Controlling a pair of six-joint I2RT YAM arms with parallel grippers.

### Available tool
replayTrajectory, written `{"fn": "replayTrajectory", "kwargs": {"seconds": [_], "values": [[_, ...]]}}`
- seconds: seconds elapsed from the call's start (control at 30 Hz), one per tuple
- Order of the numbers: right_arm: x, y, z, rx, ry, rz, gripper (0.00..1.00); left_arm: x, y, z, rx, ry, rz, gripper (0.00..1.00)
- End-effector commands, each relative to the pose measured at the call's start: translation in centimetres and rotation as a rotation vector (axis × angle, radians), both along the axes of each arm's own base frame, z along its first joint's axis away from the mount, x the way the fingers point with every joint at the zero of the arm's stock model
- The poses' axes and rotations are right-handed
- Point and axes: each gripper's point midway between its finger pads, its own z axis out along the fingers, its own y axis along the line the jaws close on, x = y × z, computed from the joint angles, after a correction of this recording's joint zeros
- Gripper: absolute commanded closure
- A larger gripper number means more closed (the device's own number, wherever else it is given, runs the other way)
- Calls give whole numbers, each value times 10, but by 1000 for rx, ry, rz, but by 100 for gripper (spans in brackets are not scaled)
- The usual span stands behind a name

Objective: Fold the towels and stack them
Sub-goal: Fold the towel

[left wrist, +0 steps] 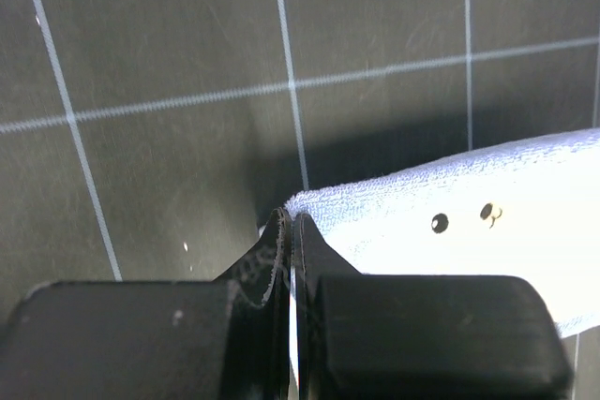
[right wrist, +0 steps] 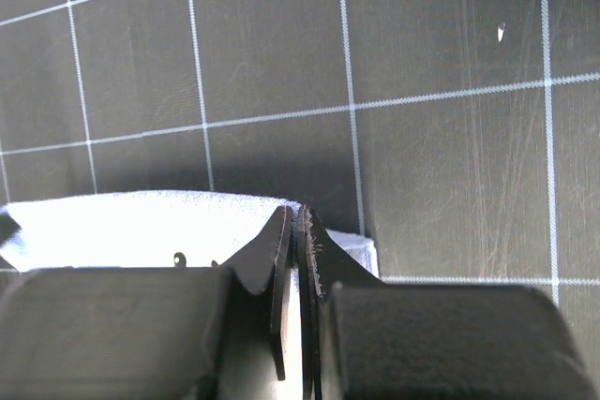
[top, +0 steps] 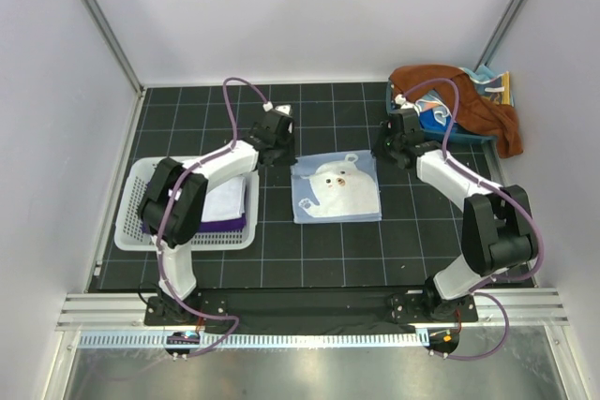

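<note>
A light blue towel with a white bear face (top: 336,188) lies spread in the middle of the black gridded mat. My left gripper (top: 281,155) is shut at the towel's far left corner. In the left wrist view the gripper (left wrist: 291,222) pinches the pale cloth (left wrist: 450,231), which casts a shadow on the mat. My right gripper (top: 382,152) is shut at the far right corner. In the right wrist view that gripper (right wrist: 296,217) has the cloth (right wrist: 141,227) running in between its tips. A folded white towel (top: 225,199) rests on a dark purple towel (top: 220,224) in the basket.
The white slotted basket (top: 131,231) stands at the left of the mat. At the back right, a rust-brown towel (top: 469,100) drapes over a blue bin (top: 441,124) with other cloth in it. White walls and metal posts enclose the mat.
</note>
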Motion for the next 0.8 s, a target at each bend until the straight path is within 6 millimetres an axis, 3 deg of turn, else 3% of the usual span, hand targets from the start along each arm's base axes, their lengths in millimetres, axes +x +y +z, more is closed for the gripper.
{"fn": "replayTrajectory", "kwargs": {"seconds": [0.0, 0.6, 0.77], "values": [[1, 4, 23, 32, -78, -7, 99, -1, -7, 30, -63, -67, -15, 100], [-41, 8, 2, 29, -29, 7, 99, -36, 5, 20, -36, -23, -20, 100], [-50, 5, -4, 19, -16, 5, 99, -48, -1, 16, -35, -9, -40, 100]]}}
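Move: Each hand already pinches a far corner of the upper layer of the blue bear towel. The towel's near edge lies about 14 cm back from the left hand and 5 cm below it, and from the right hand about 14 cm back and 8 cm below. The white basket's middle is some 28 cm left of the left hand and 10 cm back; the blue basket is about 22 cm right of the right hand and 13 cm ahead. Both hands keep pinching the towel's far corners and carry them back about 5 cm towards its near edge. ##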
